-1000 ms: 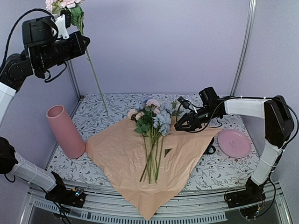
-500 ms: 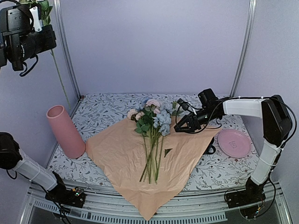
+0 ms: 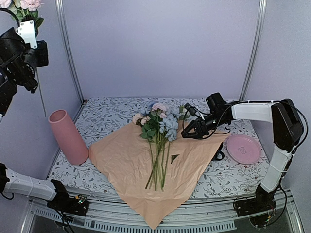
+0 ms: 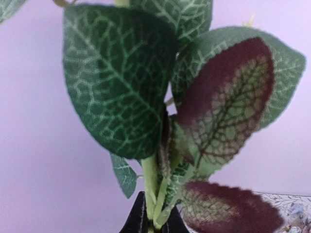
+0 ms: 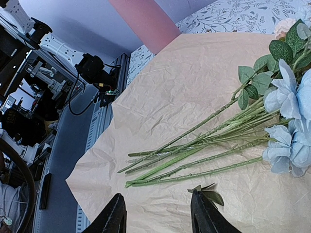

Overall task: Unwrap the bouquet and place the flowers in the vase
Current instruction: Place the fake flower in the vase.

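The bouquet lies unwrapped: its peach paper point(image 3: 131, 165) is spread flat with several flowers point(image 3: 158, 138) on it, stems toward me. High at the far left, my left gripper point(image 3: 25, 22) is shut on the stem of one pink flower point(image 3: 24, 5), well above the pink vase point(image 3: 68, 137). The left wrist view has its jaws pinching a green stem point(image 4: 150, 187) under big leaves. My right gripper point(image 3: 190, 130) hovers open over the paper's right side. In the right wrist view it point(image 5: 158, 218) is empty, near the stems point(image 5: 194, 150), with the vase point(image 5: 150, 22) beyond.
A flat pink plate point(image 3: 243, 148) sits at the right, with a dark object point(image 3: 219, 155) between it and the paper. A loose leaf point(image 3: 174, 158) lies on the paper. The cage's posts point(image 3: 65, 53) stand close to my left arm.
My left arm has carried its flower leftwards, from beside the back-left post to the far left edge of the view. The right gripper has barely moved.
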{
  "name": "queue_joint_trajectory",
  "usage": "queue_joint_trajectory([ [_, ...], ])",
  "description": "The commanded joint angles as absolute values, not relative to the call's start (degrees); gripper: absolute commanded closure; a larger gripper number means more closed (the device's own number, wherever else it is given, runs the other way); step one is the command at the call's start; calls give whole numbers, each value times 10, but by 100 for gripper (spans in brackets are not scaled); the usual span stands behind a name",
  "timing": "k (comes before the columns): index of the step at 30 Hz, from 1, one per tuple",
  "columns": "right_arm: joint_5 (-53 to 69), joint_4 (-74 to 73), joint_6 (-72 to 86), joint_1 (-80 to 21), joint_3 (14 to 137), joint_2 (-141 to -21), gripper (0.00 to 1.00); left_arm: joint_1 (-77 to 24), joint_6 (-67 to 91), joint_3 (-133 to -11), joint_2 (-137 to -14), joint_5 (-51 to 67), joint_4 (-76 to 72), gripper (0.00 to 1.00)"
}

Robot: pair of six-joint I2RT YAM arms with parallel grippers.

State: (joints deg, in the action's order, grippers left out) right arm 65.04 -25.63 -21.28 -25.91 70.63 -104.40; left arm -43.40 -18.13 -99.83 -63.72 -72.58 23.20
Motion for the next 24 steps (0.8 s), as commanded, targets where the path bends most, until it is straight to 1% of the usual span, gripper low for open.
queue_joint_trajectory([
  [1,658,-262,-223,-261,710,-1051,52,-428,-266,-932,-608,-742,65,100],
  [3,658,-262,-224,-261,709,-1052,52,-426,-140,-974,-620,-712,201,100],
  [4,659,-262,-224,-261,710,-1053,53,-424,-103,-991,-626,-693,245,100],
  [6,660,-261,-223,-261,710,-1056,53,-420,-74,-1005,-639,-671,282,100],
  [10,662,-263,-223,-261,712,-1059,53,-395,-42,-1007,-654,-634,316,100],
  [15,658,-264,-225,-261,710,-1056,53,-316,6,-1000,-666,-547,362,100],
  [21,657,-265,-225,-261,710,-1060,53,-239,45,-964,-664,-453,371,100],
  [24,658,-265,-225,-261,711,-1064,53,-215,72,-916,-651,-419,368,100],
])
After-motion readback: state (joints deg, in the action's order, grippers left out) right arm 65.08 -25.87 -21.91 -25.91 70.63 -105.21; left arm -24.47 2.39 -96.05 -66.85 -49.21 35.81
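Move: The pink vase stands nearly under the left hand, which holds the pink flower upright: its middle is about 5 cm ahead, 4 cm to the left and 45 cm below. The other flowers' middle lies some 35 cm to the right of the left hand, 6 cm farther out and 55 cm down, and the brown paper's middle 34 cm right, about level with it. From the right hand, the vase is roughly 48 cm to the left, level ahead and 4 cm lower. The pink flower's stem end is brought from just left of the vase's mouth to the mouth: after barely shifting at first, the left hand carries the flower about 6 cm forward and as much down. Its wrist turns some 10 degrees, left side dipping, swinging the stem end to the right, while the fingers keep their grip on the stem. ##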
